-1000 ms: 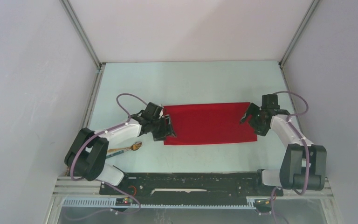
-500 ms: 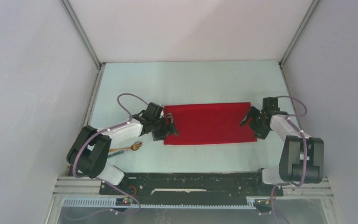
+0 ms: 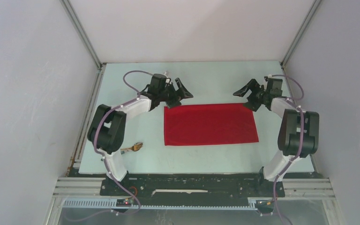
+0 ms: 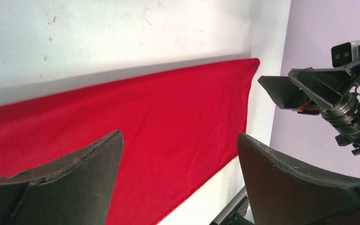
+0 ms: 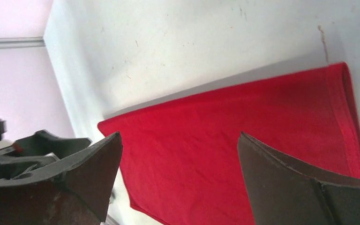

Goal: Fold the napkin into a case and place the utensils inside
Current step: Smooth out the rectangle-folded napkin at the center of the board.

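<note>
The red napkin (image 3: 211, 124) lies flat on the table as a wide rectangle, a doubled hem showing along one short end (image 5: 349, 117). My left gripper (image 3: 182, 97) hovers open over its far left corner, with red cloth (image 4: 145, 122) below the gap between the fingers (image 4: 179, 134) and nothing held. Above the far right corner my right gripper (image 3: 243, 100) is also open and empty, looking down on the napkin (image 5: 243, 112) past its jaws (image 5: 180, 134). The wooden fork (image 3: 133, 148) rests near the left arm's lower link, partly hidden by it.
The pale table (image 3: 206, 79) is walled on the left, back and right by white panels with metal posts (image 3: 82, 33). Both arm bases sit on the black rail (image 3: 192, 183) at the near edge. Each wrist view shows the other gripper (image 4: 318, 89) across the napkin.
Both grippers have left the napkin's short ends, opened wider and swung up to its far corners. The napkin stays flat in place.
</note>
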`<state>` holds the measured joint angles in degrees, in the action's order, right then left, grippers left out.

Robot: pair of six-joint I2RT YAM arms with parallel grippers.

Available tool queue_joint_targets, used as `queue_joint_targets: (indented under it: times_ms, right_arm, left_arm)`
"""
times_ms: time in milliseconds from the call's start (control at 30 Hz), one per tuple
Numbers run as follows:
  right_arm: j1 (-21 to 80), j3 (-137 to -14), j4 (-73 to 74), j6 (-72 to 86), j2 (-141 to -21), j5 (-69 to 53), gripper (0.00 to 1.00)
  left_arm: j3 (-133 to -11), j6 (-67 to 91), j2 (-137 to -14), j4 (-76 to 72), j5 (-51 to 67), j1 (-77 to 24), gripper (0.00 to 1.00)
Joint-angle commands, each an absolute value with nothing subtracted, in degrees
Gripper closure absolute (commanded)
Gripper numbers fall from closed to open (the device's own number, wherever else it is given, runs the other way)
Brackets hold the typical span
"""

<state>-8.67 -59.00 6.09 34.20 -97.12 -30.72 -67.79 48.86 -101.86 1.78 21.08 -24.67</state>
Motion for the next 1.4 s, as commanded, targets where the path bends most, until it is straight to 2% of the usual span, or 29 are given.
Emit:
queue_joint_targets:
  times_ms: [0,333,1000,1200,1367]
  right_arm:
    - [-10.0,-62.3,-3.8,39.6,-101.4,-38.9,0.0]
    - [-13.8,-62.7,-9.0,43.1,-109.6,-44.8,0.0]
    - [-18.8,-63.1,-10.9,43.0,-115.7,-43.7,0.0]
    - [-19.1,-67.4,-1.6,36.5,-116.0,-41.8,0.0]
    - [-18.9,-78.1,18.5,23.5,-115.6,-36.9,0.0]
  left_arm:
    - [-71.9,52.5,-106.6,-3.7,23.7,-23.5,0.03]
    - [-67.9,54.7,-111.2,-8.0,23.2,-20.7,0.03]
    - [-64.4,51.2,-112.7,-5.7,19.3,-15.0,0.03]
    - [-66.9,48.0,-111.2,0.2,16.6,-15.0,0.03]
    - [-68.9,48.8,-104.7,6.2,17.1,-15.0,0.02]
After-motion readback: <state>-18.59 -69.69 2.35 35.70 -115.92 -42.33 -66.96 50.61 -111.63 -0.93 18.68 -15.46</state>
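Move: Some 5 cm ahead, 11 cm to the left and 11 cm below the left hand lies the napkin's far left corner. From the right hand, the napkin's far right corner is roughly 4 cm ahead, 8 cm to the right and 8 cm below. The napkin's middle lies about 6 cm back from both hands, some 15 cm to the right of the left hand and 18 cm to the left of the right one. Spreading apart along the napkin's far edge, both hands sink towards its far corners with fingers still wide open. The left drops about 8 cm and reaches forward, then swings 7 cm left, turning slightly counter-clockwise; the right goes some 6 cm right while lowering and easing forward, rolling its left side up by up to 15 degrees. Each finishes low beside its corner, with no touch to be seen. ##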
